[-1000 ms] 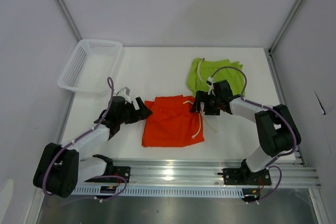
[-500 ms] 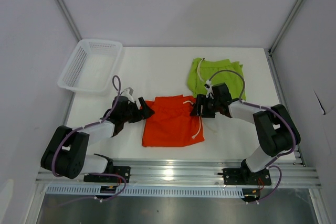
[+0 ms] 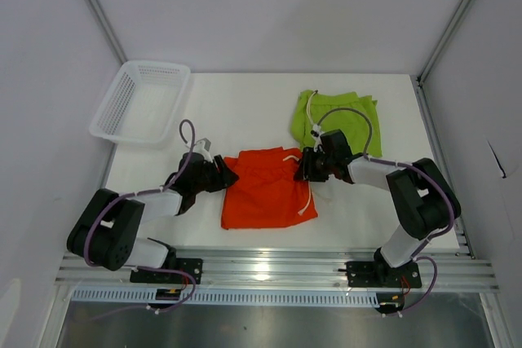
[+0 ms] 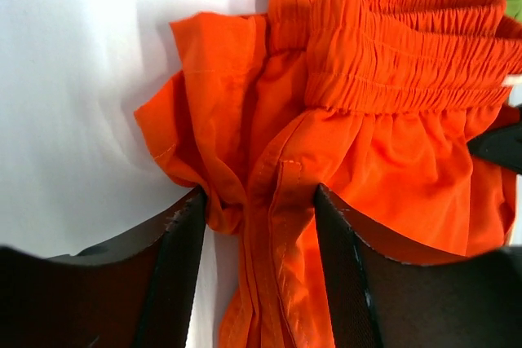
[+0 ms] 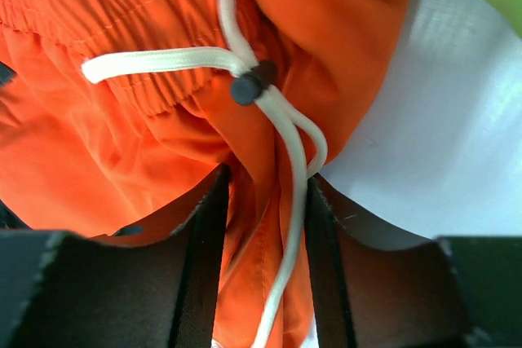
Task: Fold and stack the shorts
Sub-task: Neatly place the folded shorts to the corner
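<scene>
The orange shorts (image 3: 269,193) lie flat near the table's front middle, with the waistband away from the arms. The lime green shorts (image 3: 338,116) lie flat behind them to the right. My left gripper (image 3: 227,175) is at the orange pair's upper left corner. In the left wrist view its jaws (image 4: 259,193) straddle a bunched fold of orange fabric (image 4: 269,226), with a strip of table showing beside one finger. My right gripper (image 3: 306,167) is at the upper right corner. There its jaws (image 5: 267,175) are closing on orange cloth and the white drawstring (image 5: 163,61).
A white mesh basket (image 3: 155,64) stands at the back left corner of the white table. The side walls rise close on both sides. The metal rail with the arm bases (image 3: 269,270) runs along the near edge.
Both arms have reached inward to the orange shorts' top corners. Both sets of jaws have narrowed from wide open onto the fabric. The shorts themselves have barely shifted.
</scene>
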`<move>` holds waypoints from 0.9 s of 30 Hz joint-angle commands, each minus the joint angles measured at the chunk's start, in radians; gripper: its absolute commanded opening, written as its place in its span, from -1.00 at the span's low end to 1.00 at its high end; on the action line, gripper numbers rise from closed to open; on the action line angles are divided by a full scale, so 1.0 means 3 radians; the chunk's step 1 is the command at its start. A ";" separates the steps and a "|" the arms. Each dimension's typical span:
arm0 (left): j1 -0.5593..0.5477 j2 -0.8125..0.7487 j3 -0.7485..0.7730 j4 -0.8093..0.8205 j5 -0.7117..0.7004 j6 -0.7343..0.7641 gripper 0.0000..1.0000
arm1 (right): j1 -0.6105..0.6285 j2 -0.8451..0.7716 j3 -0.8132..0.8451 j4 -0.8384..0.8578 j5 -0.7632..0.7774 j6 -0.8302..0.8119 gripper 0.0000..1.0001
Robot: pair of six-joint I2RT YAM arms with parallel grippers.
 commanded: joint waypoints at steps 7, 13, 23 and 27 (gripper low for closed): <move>-0.0389 -0.0185 -0.0055 0.0162 -0.0717 0.0042 -0.25 | 0.0283 0.0121 0.0190 0.0188 0.0453 0.0021 -0.43; -0.0552 -0.0266 0.0001 0.0050 -0.1071 0.0057 -0.99 | 0.0513 0.0065 0.0251 0.0188 0.0816 -0.0009 -0.88; -0.0670 -0.0834 -0.0015 -0.0150 -0.1511 0.0134 -1.00 | 0.0759 -0.0161 0.0481 0.0076 0.1364 -0.0152 -1.00; -0.0670 -0.0753 0.0153 -0.0073 -0.1526 0.0134 -1.00 | 0.0744 -0.0140 0.0655 -0.0082 0.1435 -0.0239 -1.00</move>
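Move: The red shorts lie flat between the two grippers, whose half-open fingers already straddle opposite side edges near the waistband. Their middle is about 10 cm right and 4 cm back of the left hand, and about 9 cm left and 4 cm back of the right, some 2 cm below both. The green shorts lie about 15 cm ahead and 10 cm right of the right hand; the white basket is roughly 20 cm ahead and 25 cm left of the left hand. Shut both grippers on the red shorts' side edges, the right one pinching the white drawcord with the cloth as it slides about 4 cm left towards the left gripper. With both closed, raise them, left about 5 cm and right about 3 cm plus a little forward, tilting the fingers up some 15 degrees. ##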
